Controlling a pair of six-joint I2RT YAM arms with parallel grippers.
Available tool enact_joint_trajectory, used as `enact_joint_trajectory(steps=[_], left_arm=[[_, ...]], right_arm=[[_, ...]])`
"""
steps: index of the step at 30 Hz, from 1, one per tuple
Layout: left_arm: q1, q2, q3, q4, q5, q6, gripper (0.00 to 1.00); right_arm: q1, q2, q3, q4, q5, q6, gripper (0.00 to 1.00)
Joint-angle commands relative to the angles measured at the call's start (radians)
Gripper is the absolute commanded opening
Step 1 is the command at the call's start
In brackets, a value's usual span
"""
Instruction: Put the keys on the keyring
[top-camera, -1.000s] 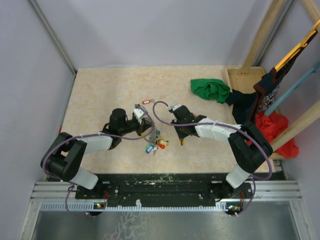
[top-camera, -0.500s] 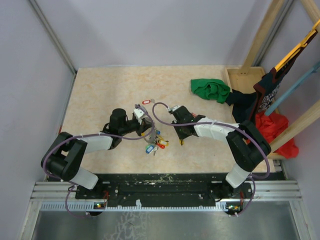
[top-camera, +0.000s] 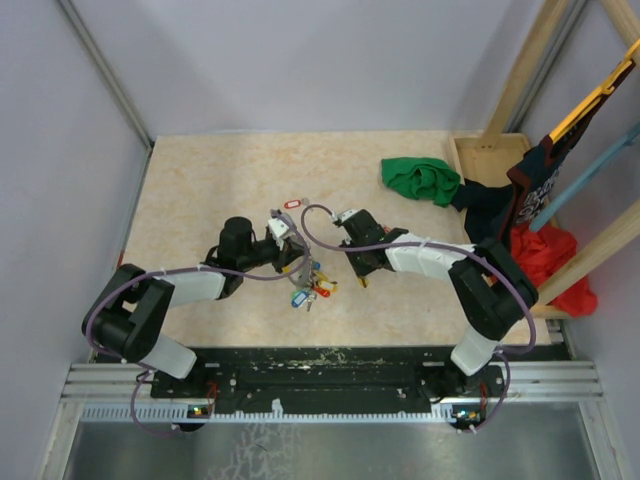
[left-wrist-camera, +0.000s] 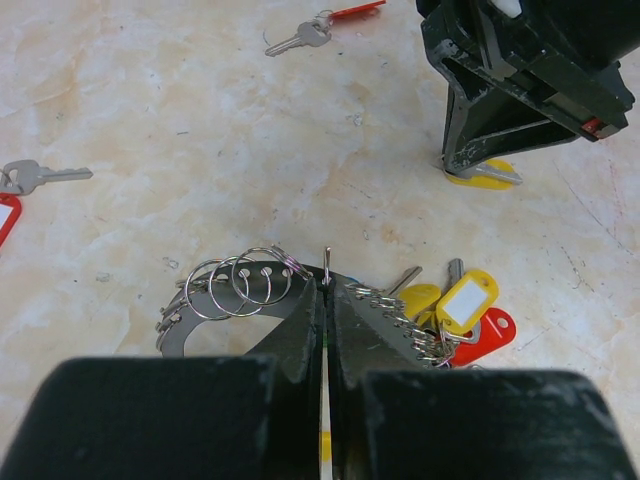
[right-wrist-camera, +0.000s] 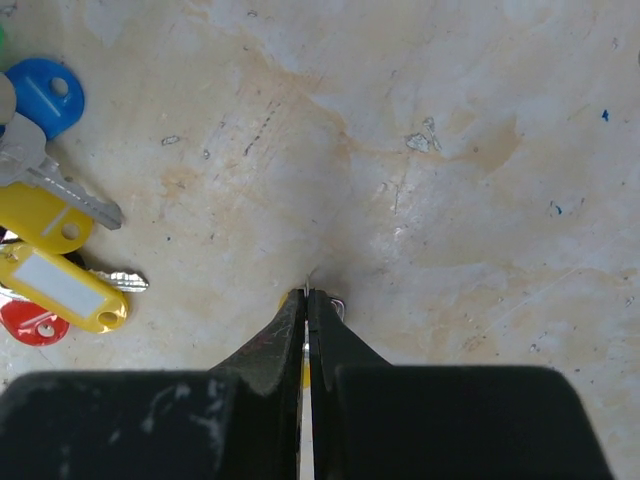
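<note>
The keyring lies mid-table with several small rings and yellow and red tags. My left gripper is shut on its thin metal edge. In the top view that gripper sits just above the bunch of tags. My right gripper is shut, tips down on the table, with a yellow key pinched under them. Most of that key is hidden in the right wrist view. In the top view the right gripper is right of the bunch.
Two loose keys with red tags lie on the table, one far and one behind the right gripper. A green cloth, a wooden box and dark and red clothes are at the back right.
The right gripper's jaws have closed on the yellow key, and the arm has edged slightly left. The left gripper and keyring have not moved.
</note>
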Motion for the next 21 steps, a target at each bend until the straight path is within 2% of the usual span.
enact_joint_trajectory(steps=[1, 6, 21], left_arm=[[0.004, -0.008, 0.014, 0.011, 0.047, 0.030, 0.00], [0.004, -0.029, 0.002, 0.015, 0.068, 0.053, 0.00], [0.003, -0.083, -0.035, 0.045, 0.186, 0.110, 0.00]], right_arm=[[-0.008, -0.079, -0.012, 0.055, -0.055, -0.076, 0.00], [-0.008, -0.184, -0.079, 0.162, -0.155, -0.164, 0.00], [-0.039, -0.400, -0.345, 0.628, -0.546, -0.429, 0.00]])
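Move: The right gripper holds the yellow-tagged key just beneath its tips, close to the table. The keyring's end in the left fingers is about 13 cm to its left, 2 cm ahead and 7 cm higher, with the bunch of keys some 9 cm left and 3 cm back. A red-tagged key lies 9 cm ahead and 5 cm right. From the left hand, the yellow-tagged key is roughly 14 cm right, 3 cm back and 8 cm lower. Lift the right gripper about 7 cm with the yellow-tagged key still pinched, carrying it some 4 cm left towards the keyring and a little back, while swinging its fingers up and round to the left by about 40 degrees. Keep the left fingers shut on the keyring; ease that hand slightly back and up, turning a little clockwise. ##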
